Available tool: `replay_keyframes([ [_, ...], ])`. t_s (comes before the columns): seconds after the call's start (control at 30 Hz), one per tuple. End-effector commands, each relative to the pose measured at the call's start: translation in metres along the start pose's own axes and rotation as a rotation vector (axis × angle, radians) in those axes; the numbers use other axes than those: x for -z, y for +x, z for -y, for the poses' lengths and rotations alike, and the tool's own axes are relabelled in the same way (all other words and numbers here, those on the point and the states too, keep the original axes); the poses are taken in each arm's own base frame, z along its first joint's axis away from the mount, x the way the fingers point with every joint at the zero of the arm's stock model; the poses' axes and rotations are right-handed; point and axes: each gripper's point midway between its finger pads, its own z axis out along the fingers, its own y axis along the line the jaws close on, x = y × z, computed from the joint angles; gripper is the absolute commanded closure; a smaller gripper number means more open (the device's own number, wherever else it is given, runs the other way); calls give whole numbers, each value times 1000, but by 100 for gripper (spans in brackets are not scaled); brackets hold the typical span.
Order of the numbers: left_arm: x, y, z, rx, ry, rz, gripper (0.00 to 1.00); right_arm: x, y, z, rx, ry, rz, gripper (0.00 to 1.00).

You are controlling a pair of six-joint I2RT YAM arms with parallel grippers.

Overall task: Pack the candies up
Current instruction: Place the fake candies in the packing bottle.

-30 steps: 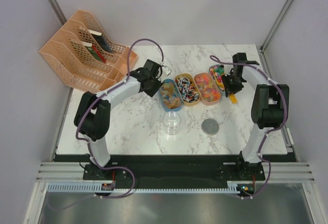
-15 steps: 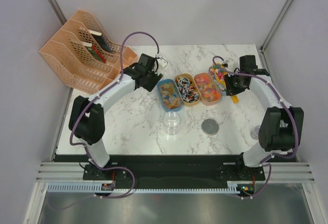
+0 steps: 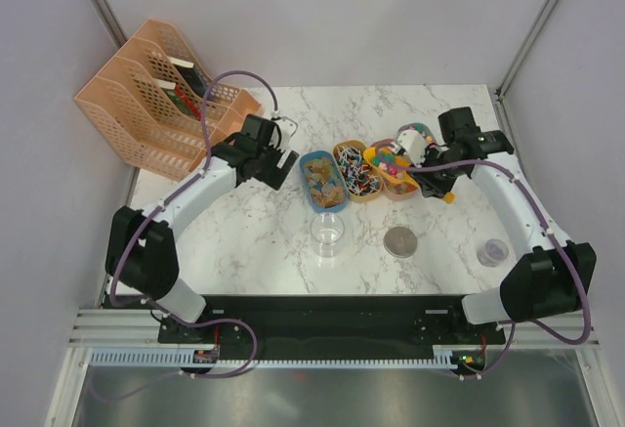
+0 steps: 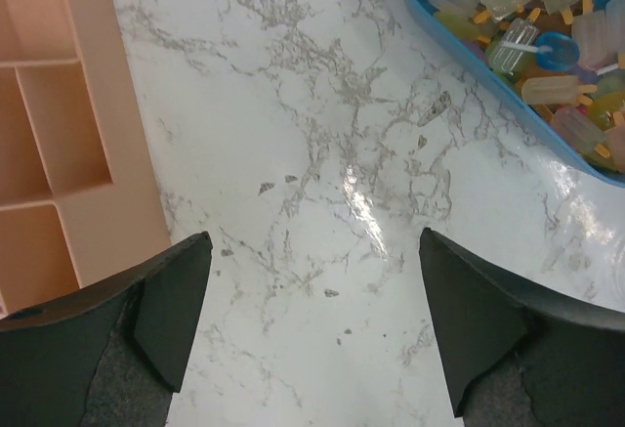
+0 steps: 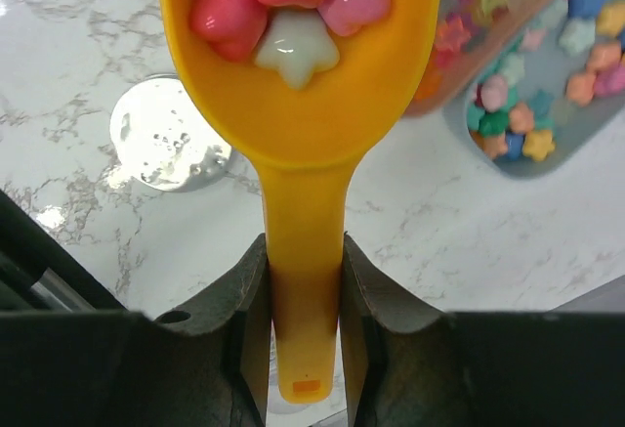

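In the right wrist view my right gripper is shut on the handle of a yellow scoop. The scoop's bowl carries pink and white star candies. From above, the scoop hangs over the orange trays of candies, left of the grey tray. My left gripper stands open over bare marble, nothing between its fingers. It is left of the blue tray, whose popsicle-shaped candies show at that wrist view's top right. A clear cup stands in front of the trays.
A round lid lies right of the cup and shows below the scoop. A small cup stands near the right edge. A peach file organizer fills the back left corner, close beside my left gripper.
My left gripper has opened wide and drawn back leftward from the blue tray. The right arm has swung the loaded scoop left, from the grey tray over the orange trays.
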Motion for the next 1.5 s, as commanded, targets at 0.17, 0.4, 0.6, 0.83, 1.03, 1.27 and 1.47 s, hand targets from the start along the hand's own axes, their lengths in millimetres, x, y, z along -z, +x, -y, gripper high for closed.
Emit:
replay_keyframes([
  [0.17, 30, 13, -7, 251, -18, 62, 8, 25, -57, -51, 381, -48, 21, 100],
  [0.4, 35, 20, -30, 275, -94, 84, 8, 18, -54, -79, 532, -105, -88, 100],
  [0.6, 38, 23, -40, 298, -120, 104, 8, 17, -40, -86, 645, -119, -228, 100],
  [0.83, 35, 24, -44, 318, -133, 116, 8, 17, -41, -80, 697, -72, -330, 100],
  [1.03, 29, 28, -42, 320, -122, 116, 8, 20, -52, -69, 735, -17, -390, 100],
  [1.27, 27, 25, -42, 347, -123, 131, 8, 24, -50, -69, 795, 4, -461, 100],
  [1.47, 24, 28, -41, 349, -124, 131, 8, 30, -56, -71, 854, 36, -493, 100],
])
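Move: The packing bottle, clear and open, stands roughly 21 cm to the left of the right hand, 8 cm back and 12 cm below it. That hand holds the yellow spoon with the star candies in its bowl. The silver lid lies level with the bottle and some 17 cm to its right; the blue popsicle box is about 15 cm beyond the bottle, the lollipop box 8 cm right of that. From the left hand the bottle lies about 15 cm back and 11 cm right. The loaded spoon is carried towards the packing bottle in the right hand's unchanged grip, about 8 cm left and a little up at first, then back, easing slightly forward again to finish. Meanwhile the hand turns counter-clockwise and rolls its left side down, some 35 degrees each, bringing the bowl close to the bottle's rim. The left hand, holding nothing and wide open, draws 5 cm left, away from the blue box. ##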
